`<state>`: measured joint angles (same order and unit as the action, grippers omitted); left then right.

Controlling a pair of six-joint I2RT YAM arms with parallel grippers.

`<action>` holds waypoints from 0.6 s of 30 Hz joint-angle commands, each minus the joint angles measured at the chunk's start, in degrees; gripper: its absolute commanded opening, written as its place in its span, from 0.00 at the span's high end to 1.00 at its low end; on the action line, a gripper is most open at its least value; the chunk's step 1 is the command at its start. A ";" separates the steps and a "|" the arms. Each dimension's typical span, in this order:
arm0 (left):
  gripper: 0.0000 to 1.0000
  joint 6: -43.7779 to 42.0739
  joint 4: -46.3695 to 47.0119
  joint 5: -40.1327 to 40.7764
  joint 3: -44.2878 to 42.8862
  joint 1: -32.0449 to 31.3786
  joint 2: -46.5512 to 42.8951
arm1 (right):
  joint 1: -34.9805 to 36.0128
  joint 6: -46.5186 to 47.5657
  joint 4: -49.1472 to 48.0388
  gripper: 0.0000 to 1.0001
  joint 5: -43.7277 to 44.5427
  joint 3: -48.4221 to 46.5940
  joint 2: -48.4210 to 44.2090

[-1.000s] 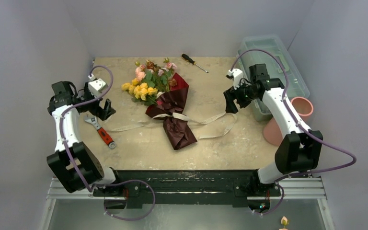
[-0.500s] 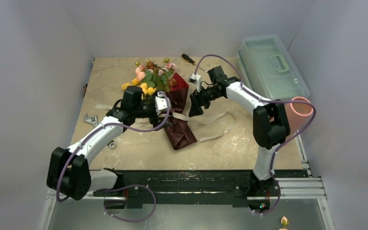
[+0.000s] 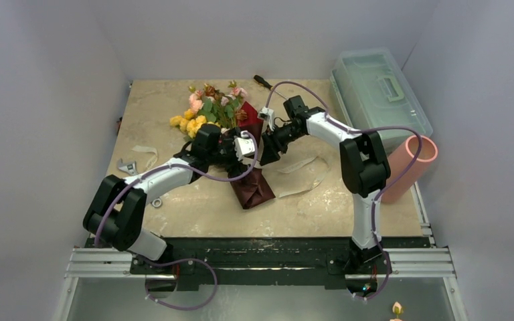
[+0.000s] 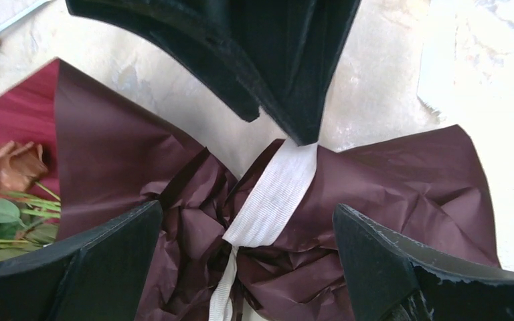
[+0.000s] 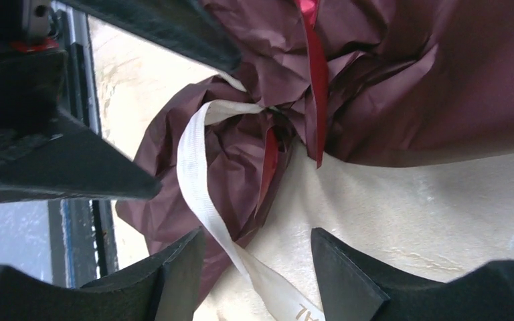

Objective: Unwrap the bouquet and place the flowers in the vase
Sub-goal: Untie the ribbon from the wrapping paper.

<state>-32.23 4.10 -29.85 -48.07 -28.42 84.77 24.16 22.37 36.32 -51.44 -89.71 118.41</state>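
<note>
The bouquet (image 3: 241, 157) lies on the table, its flowers (image 3: 206, 110) pointing to the far left and its dark red paper (image 4: 388, 187) gathered at a waist tied with a cream ribbon (image 4: 271, 200). My left gripper (image 3: 246, 148) (image 4: 246, 210) is open wide, its fingers straddling that waist just above the paper. Facing it from the right, my right gripper (image 3: 266, 152) (image 5: 255, 237) is open, with a ribbon tail (image 5: 241, 257) running between its fingers and lying close to the left one. The salmon-pink vase (image 3: 408, 167) stands at the table's right edge.
A clear plastic box (image 3: 375, 87) with a handle sits at the back right. A screwdriver (image 3: 261, 79) lies behind the bouquet. A wrench (image 3: 127, 167) lies at the left, partly under my left arm. Loose ribbon tails (image 3: 308, 177) trail right of the paper.
Both arms have swung in from the sides of the table to the bouquet's tied waist. The right jaws have narrowed a little; the left jaws stand fully wide.
</note>
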 commanded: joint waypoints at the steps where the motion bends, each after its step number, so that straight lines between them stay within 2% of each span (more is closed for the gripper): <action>1: 0.00 -0.15 3.19 1.87 -0.71 -0.35 2.14 | 0.76 3.96 6.26 0.38 -5.53 -1.74 0.35; 5: 0.00 1.30 2.95 4.05 -1.25 -0.49 3.95 | 1.49 5.27 6.95 0.47 -5.26 -0.51 0.87; 13: 0.00 0.80 0.10 4.27 -0.28 -0.49 6.00 | 1.49 5.60 8.64 0.97 -5.30 -0.90 -1.46; 14: 0.00 0.07 -0.18 4.42 0.18 -0.49 5.83 | 1.46 5.36 8.68 1.00 -5.30 -0.83 -2.04; 18: 0.00 -3.22 -2.58 4.26 1.04 -0.49 5.68 | 1.28 4.85 9.56 1.00 -5.55 -0.91 -3.62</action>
<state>-32.67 4.10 -25.87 -47.99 -28.64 90.56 25.50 27.00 44.29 -55.07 -89.89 119.39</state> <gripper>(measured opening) 0.996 0.006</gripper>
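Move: Almost straight under the left fingertips, about 5 cm down, lies the ribbon knot on the wrapping paper; the ribbon tail leaves it some 6 cm to this hand's right and 3 cm nearer the base, about 5 cm below. The yellow roses are roughly 11 cm ahead and 13 cm to its left. For the right hand, the tail lies about 3 cm back and 1 cm lower, the knot some 7 cm left, 1 cm back and 3 cm below. Drawing back about 3.5 cm at nearly the same height, the right hand brings its part-open fingers over the ribbon tail and shuts them, pinching it beside the knot. Meanwhile the left hand sinks about 4.5 cm towards the knot, fingers wide open on either side of it, tilting only slightly. ##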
